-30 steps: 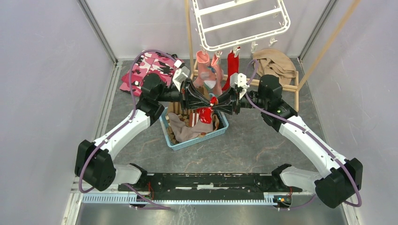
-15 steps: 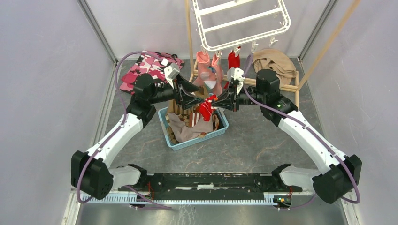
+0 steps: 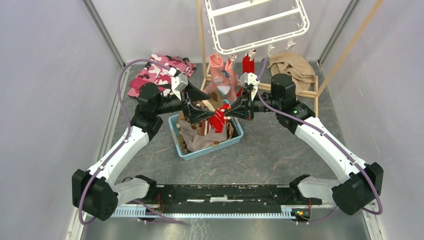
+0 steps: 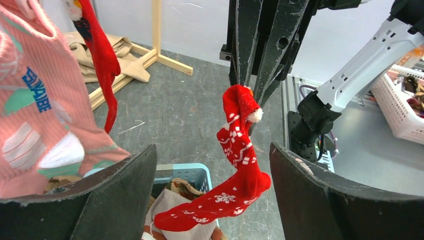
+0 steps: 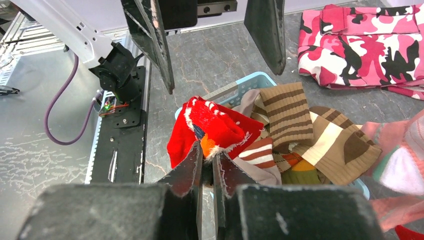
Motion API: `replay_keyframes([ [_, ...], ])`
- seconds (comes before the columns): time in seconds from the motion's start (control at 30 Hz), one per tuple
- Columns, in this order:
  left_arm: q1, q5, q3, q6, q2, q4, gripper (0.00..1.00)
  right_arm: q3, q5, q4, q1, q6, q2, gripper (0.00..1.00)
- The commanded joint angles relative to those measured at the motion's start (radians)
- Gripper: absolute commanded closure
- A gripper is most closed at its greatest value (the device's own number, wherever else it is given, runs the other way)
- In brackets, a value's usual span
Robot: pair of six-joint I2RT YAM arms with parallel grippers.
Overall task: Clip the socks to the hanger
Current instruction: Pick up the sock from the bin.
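Observation:
A red sock (image 3: 218, 119) with white snowflake marks hangs over the blue basket (image 3: 220, 146). My right gripper (image 3: 231, 113) is shut on its cuff, and the pinch shows in the right wrist view (image 5: 207, 155). The foot of that red sock (image 4: 240, 150) dangles free between the spread fingers of my left gripper (image 4: 211, 150), which touch nothing. My left gripper (image 3: 206, 106) stands open just left of the sock. The white hanger (image 3: 240, 48) hangs at the back, with pink socks (image 3: 223, 77) and another red sock (image 3: 247, 64) clipped to its front rim.
Brown and cream striped socks (image 5: 285, 110) and other cloth fill the basket. A pink camouflage garment (image 3: 155, 75) lies at the back left. A tan cloth (image 3: 292, 67) drapes over the base of the wooden pole stand (image 3: 202, 45).
My left gripper has opened, let go of the red sock and drawn back to the left. My right gripper has shut on the cuff and now holds the sock alone.

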Motion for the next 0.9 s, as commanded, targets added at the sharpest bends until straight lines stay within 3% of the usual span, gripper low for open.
replay_keyframes([
  [0.0,-0.010,0.057,0.001,-0.010,0.039,0.081,0.14,0.019,-0.032,0.049,0.005,0.011,-0.003,0.90],
  [0.13,-0.033,0.070,0.004,-0.039,0.072,0.120,0.16,0.012,-0.023,0.045,0.005,0.010,-0.005,0.90],
  [0.3,-0.051,0.088,0.003,-0.072,0.107,0.144,0.28,0.012,-0.024,0.052,0.004,0.010,-0.007,0.90],
  [0.37,-0.051,0.093,-0.001,-0.068,0.114,0.140,0.42,0.012,-0.034,0.057,0.005,0.010,-0.009,0.90],
  [0.43,-0.051,0.096,0.001,-0.051,0.121,0.119,0.66,0.013,-0.042,0.061,0.005,0.009,-0.010,0.89],
  [0.53,-0.051,0.118,0.011,-0.027,0.132,0.079,0.87,0.014,-0.041,0.060,0.004,0.006,-0.010,0.87],
  [0.63,-0.051,0.148,0.023,-0.051,0.138,0.074,0.98,0.028,0.029,0.024,0.005,-0.005,-0.007,0.76],
  [0.73,-0.051,0.156,0.030,-0.128,0.137,0.101,0.98,0.060,0.309,-0.080,-0.010,-0.016,-0.007,0.54],
  [0.87,-0.052,0.133,0.014,-0.242,0.128,0.137,0.98,0.026,0.562,-0.065,-0.073,0.044,-0.066,0.36],
])
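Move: The red Christmas sock hangs from the right hand's shut fingers, its middle about 4 cm to that hand's left and 4 cm below. From the open left hand it lies some 3 cm to the right, 2 cm back and 6 cm lower. The bin is about 25 cm below the left hand, its centre 4 cm ahead and 2 cm right. The hanging pink socks are roughly 11 cm ahead and 5 cm right of the left hand, about level. The red sock passes from the right hand to the left: the left hand goes about 3 cm down and 2.5 cm to its right around the dangling fabric, turning some 10 degrees clockwise, and shuts its fingers on it beneath the right fingertips. The right hand stays put with its hold meanwhile, then opens and pulls away some 4 cm forward and 2 cm right, swinging about 15 degrees clockwise. ##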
